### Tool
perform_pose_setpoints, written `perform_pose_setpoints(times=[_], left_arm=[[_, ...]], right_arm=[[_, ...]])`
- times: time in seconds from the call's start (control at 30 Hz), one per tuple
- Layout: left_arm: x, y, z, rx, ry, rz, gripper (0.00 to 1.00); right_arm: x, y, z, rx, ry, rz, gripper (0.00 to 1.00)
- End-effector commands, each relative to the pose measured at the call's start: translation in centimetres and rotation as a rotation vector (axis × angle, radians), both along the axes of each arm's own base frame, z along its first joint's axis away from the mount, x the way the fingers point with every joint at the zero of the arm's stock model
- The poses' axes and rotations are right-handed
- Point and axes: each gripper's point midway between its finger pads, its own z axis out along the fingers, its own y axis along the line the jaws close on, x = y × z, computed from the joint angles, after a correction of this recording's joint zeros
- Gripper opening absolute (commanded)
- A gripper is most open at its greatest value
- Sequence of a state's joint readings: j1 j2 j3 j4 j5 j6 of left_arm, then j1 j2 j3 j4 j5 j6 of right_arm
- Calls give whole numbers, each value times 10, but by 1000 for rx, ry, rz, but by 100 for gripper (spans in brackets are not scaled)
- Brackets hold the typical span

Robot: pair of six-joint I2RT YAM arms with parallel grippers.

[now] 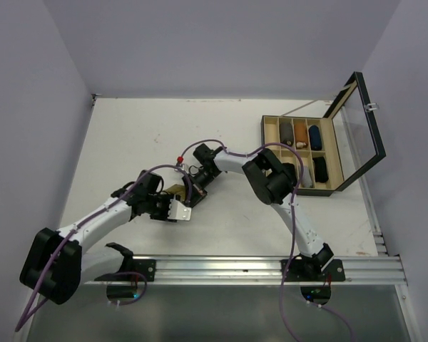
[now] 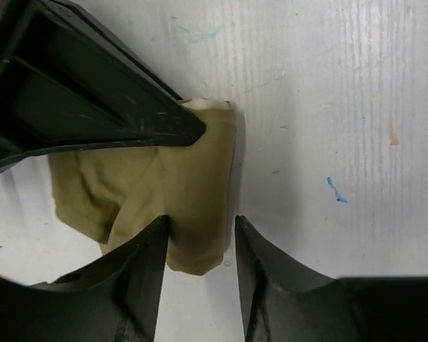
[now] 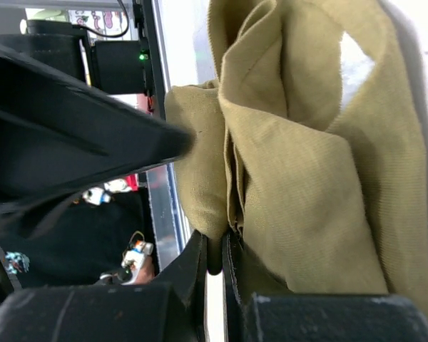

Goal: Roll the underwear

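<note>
The olive-tan underwear (image 2: 164,178) lies bunched on the white table, a cream strip of waistband showing at its far end; from above it is a small patch (image 1: 175,190) between the two grippers. My left gripper (image 2: 200,226) is open and straddles the near end of the cloth: its left finger touches the fabric, and a thin gap separates the right one from it. My right gripper (image 3: 215,246) is shut on a fold of the same underwear (image 3: 307,185) and lifts it into loose pleats. Its black finger (image 2: 121,121) reaches across the cloth in the left wrist view.
A black case (image 1: 269,153) with its glass lid (image 1: 357,132) open stands at the right; its compartments hold several rolled items. A metal rail (image 1: 257,269) runs along the near edge. Walls close in the left, the back and the right.
</note>
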State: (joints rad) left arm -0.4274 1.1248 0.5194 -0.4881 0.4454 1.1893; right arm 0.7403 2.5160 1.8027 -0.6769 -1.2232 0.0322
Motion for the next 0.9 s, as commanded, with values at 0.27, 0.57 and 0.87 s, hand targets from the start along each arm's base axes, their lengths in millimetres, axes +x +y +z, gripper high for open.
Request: perform_pose_setpoints(times=[0.27, 0.57, 0.87], left_arm=[[-45, 35, -61, 255, 402, 125, 0], [-51, 46, -63, 290, 754, 158, 0], [13, 32, -62, 202, 1050, 217, 1]], right_arm=[[31, -40, -34, -251, -131, -126, 40], [89, -83, 40, -222, -333, -317, 58], [97, -103, 92, -59, -661, -236, 57]])
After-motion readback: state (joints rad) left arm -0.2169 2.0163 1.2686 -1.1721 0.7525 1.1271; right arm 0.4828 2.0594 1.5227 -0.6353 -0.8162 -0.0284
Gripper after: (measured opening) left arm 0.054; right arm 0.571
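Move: Straddling its left end about 2 cm above it, the left hand has the underwear's roll, whose middle lies some 3 cm to its right and 1 cm ahead; the underwear's loose part lies about 6 cm ahead and 3 cm right. The right hand already pinches the roll, its middle about 3 cm to that hand's left and level fore and aft; from there the loose part is some 5 cm ahead and 3 cm left, the divided box about 19 cm ahead and 38 cm right. Sinking barely 2 cm, the left fingers shut on the roll's left end, then carry it about 3 cm forward while the wrist tips some 50 degrees, swinging the fingertips back towards the base. The right fingers open and let go, and that hand withdraws to the right and forward, about 15 cm in all, then rises roughly 6 cm. ##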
